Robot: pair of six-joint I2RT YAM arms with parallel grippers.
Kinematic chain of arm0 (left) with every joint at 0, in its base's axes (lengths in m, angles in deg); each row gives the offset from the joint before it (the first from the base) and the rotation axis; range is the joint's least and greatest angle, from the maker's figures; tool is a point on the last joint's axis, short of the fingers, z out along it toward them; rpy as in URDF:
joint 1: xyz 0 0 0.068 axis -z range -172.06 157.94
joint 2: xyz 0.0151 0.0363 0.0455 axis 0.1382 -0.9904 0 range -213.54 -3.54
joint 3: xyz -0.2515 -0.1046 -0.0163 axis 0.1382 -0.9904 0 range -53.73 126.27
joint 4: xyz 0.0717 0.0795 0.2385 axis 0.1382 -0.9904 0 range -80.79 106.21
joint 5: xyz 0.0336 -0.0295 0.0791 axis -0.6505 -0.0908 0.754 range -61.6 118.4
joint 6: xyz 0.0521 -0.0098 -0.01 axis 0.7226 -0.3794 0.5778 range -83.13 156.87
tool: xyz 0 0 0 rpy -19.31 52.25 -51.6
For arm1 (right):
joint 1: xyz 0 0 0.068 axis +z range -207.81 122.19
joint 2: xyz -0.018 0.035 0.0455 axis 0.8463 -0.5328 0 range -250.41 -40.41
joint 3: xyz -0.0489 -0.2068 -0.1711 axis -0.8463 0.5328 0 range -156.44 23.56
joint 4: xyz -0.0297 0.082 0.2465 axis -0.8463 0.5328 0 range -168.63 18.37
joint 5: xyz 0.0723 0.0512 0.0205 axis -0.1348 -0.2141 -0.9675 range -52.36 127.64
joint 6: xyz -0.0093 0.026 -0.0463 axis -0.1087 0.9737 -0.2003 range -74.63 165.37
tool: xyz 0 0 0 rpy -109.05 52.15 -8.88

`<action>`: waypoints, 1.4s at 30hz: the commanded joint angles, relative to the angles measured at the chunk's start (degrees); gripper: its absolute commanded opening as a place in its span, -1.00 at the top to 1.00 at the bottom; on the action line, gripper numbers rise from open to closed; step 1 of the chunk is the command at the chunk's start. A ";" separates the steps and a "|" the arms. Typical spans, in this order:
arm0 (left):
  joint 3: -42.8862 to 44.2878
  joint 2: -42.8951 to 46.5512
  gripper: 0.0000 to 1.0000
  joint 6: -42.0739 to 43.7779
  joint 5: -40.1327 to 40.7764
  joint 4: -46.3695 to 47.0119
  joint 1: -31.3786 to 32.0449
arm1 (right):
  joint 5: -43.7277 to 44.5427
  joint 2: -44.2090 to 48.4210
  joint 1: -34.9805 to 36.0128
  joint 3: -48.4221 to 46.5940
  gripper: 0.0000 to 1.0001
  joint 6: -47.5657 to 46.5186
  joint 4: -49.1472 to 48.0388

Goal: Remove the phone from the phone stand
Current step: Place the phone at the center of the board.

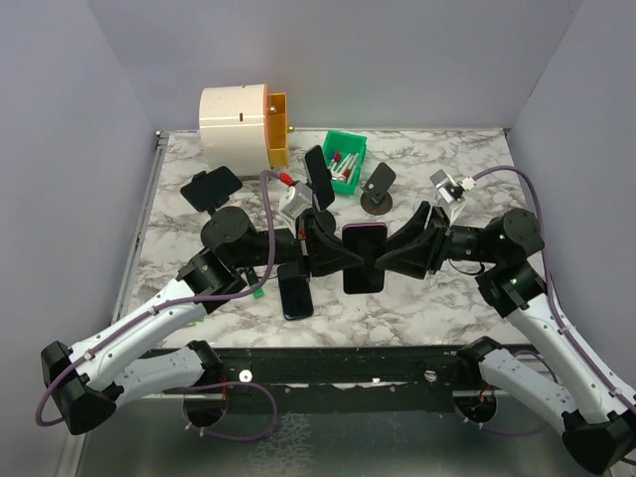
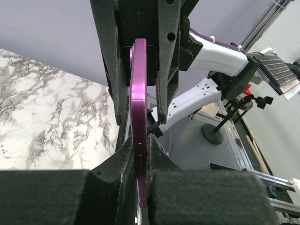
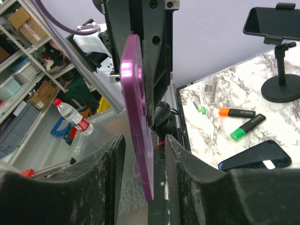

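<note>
A purple phone (image 1: 364, 256) hangs above the middle of the table, edge-on in both wrist views (image 2: 139, 84) (image 3: 136, 103). My left gripper (image 1: 343, 256) is shut on its left end, the pads (image 2: 123, 159) pressed against both faces. My right gripper (image 1: 390, 256) straddles the other end (image 3: 143, 150). Its fingers (image 3: 115, 159) stand apart from the phone, with a gap showing on each side. A phone stand (image 1: 378, 189) with a round base stands behind the phone, and its holder looks empty.
A black phone (image 1: 296, 293) lies flat near the front. Two more stands hold dark phones (image 1: 318, 171) (image 1: 212, 187). At the back are a green bin (image 1: 344, 161) and a white and orange container (image 1: 243, 126). Markers (image 3: 236, 112) lie on the marble.
</note>
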 commanded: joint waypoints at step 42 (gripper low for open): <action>-21.11 31.83 -0.98 19.89 44.30 -11.13 0.29 | 18.53 -24.37 2.27 15.53 0.99 -1.64 4.89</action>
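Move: The left hand already holds the phone by its left edge, its middle about 3 cm to the right; the right hand's half-open fingers straddle the other edge, the phone's middle some 3 cm to their left. The bare board spot is roughly 6 cm ahead, 3 left and 28 below the right hand. From that spot the black phone lies 14 cm left, the round phone stand 10 cm left and 15 farther out, and the small empty stand 5 cm right and 22 farther out. Easing slightly down and forward, the right fingers close and pinch the phone's right edge while the left hand still grips it; then the left fingers spring wide open and that hand backs off about 12 cm to the left and some forward, swinging counter-clockwise. The right hand, keeping its pinch, lowers the phone some 25 cm and a little forward towards the board, tipping it flatter on the way. ##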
